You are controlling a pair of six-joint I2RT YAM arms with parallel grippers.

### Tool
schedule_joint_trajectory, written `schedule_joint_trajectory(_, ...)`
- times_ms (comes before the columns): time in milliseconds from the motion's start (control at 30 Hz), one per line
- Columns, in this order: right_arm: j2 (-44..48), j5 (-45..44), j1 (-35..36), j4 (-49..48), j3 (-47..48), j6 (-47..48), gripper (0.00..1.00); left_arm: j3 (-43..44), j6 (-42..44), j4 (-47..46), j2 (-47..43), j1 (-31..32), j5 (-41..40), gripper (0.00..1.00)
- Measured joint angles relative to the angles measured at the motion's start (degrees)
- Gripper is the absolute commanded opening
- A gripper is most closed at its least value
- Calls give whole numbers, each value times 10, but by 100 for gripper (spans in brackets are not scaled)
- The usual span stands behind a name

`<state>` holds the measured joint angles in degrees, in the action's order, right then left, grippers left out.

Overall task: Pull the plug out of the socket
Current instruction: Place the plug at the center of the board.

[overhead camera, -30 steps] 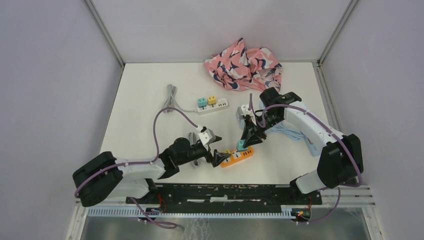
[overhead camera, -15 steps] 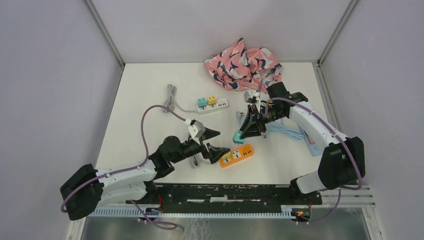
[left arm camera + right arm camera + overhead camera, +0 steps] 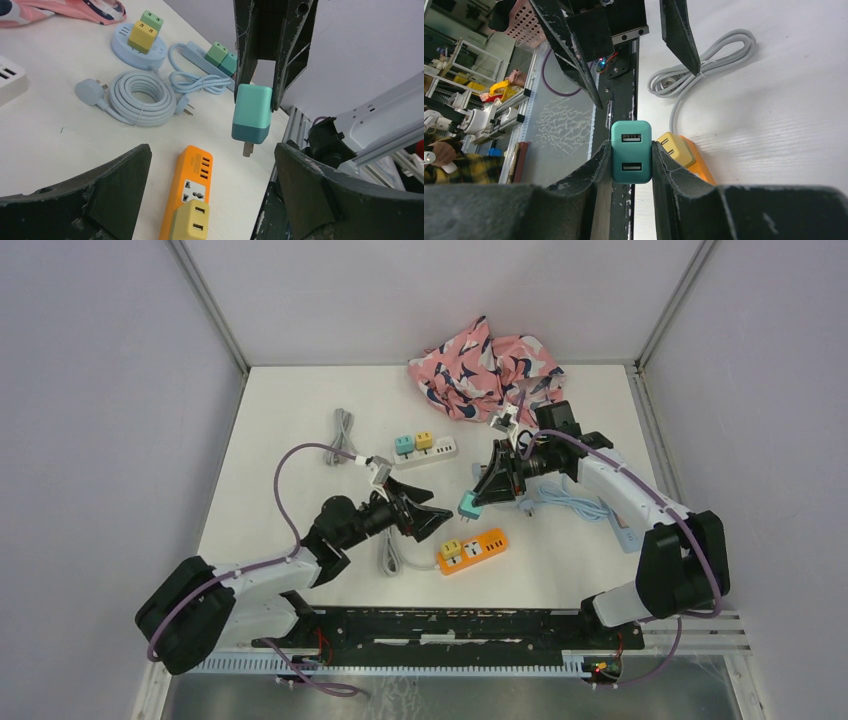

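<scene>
My right gripper (image 3: 476,500) is shut on a teal plug (image 3: 467,506), which hangs in the air with its prongs free. The right wrist view has that plug (image 3: 631,157) clamped between my right gripper (image 3: 631,143). Below it on the table lies the orange socket strip (image 3: 474,549), with a yellow plug (image 3: 451,549) still in its left end. My left gripper (image 3: 432,520) is open, just left of the strip and touching nothing. Seen from the left wrist, the teal plug (image 3: 252,112) hovers above the strip (image 3: 192,175), between my left gripper (image 3: 211,148).
A pink patterned cloth (image 3: 490,368) lies at the back. A white power strip (image 3: 427,451) holds two plugs. A grey coiled cable (image 3: 390,556) lies left of the orange strip. A pale blue coiled cable (image 3: 142,97), a round blue socket (image 3: 139,44) and a blue strip (image 3: 205,54) lie to the right.
My right gripper has lifted the teal plug off the orange strip and carried it up and back. My left gripper has opened wider and drawn back from the strip.
</scene>
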<state>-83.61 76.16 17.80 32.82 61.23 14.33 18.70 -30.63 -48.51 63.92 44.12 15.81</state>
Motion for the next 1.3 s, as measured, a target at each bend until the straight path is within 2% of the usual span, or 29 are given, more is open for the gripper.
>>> schedule_joint_trajectory(200,-10,0,0,-8,0,-15,0,-32,-78,-119,56,-26,42,99)
schedule_joint_trajectory(400,-23,2,0,-11,0,-24,0,-37,-119,-203,115,-31,59,98)
schedule_joint_trajectory(833,-42,2,0,-11,0,-32,0,-18,-161,-310,255,-31,99,85)
schedule_joint_trajectory(1033,-52,2,0,-11,0,-36,1,10,-186,-361,296,-21,114,75)
schedule_joint_trajectory(1167,-54,2,0,-11,0,-36,1,21,-198,-370,309,-15,120,57)
schedule_joint_trajectory(1233,-54,2,0,-11,0,-36,1,27,-202,-373,316,-14,127,35)
schedule_joint_trajectory(1300,-54,-2,0,-12,0,-35,3,33,-210,-376,323,-13,136,19)
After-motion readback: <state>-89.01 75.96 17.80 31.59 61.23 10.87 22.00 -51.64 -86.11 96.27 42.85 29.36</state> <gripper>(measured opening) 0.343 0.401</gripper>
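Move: The teal plug is held in the right hand's fingertips, roughly at its hand point, and lies about 6 cm to the right of the left hand, level with it both in reach and in height. Counted from the left hand, the orange strip's middle is about 6 cm back, 7 cm right and 11 cm below. The yellow plug on that strip is some 6 cm back, 2 cm right and 9 cm below. The left hand, fingers wide, first settles and turns almost in place, then travels about 5 cm to the right towards the teal plug, dipping and ending some 2 cm lower, while the wrist swings about 15 degrees clockwise and tips and rolls somewhat; near the end its fingers close round the plug's free sides. The right hand keeps its pinch on the plug and lowers it slowly by about 2 cm, tilting slightly, to meet those fingers above the orange strip. ##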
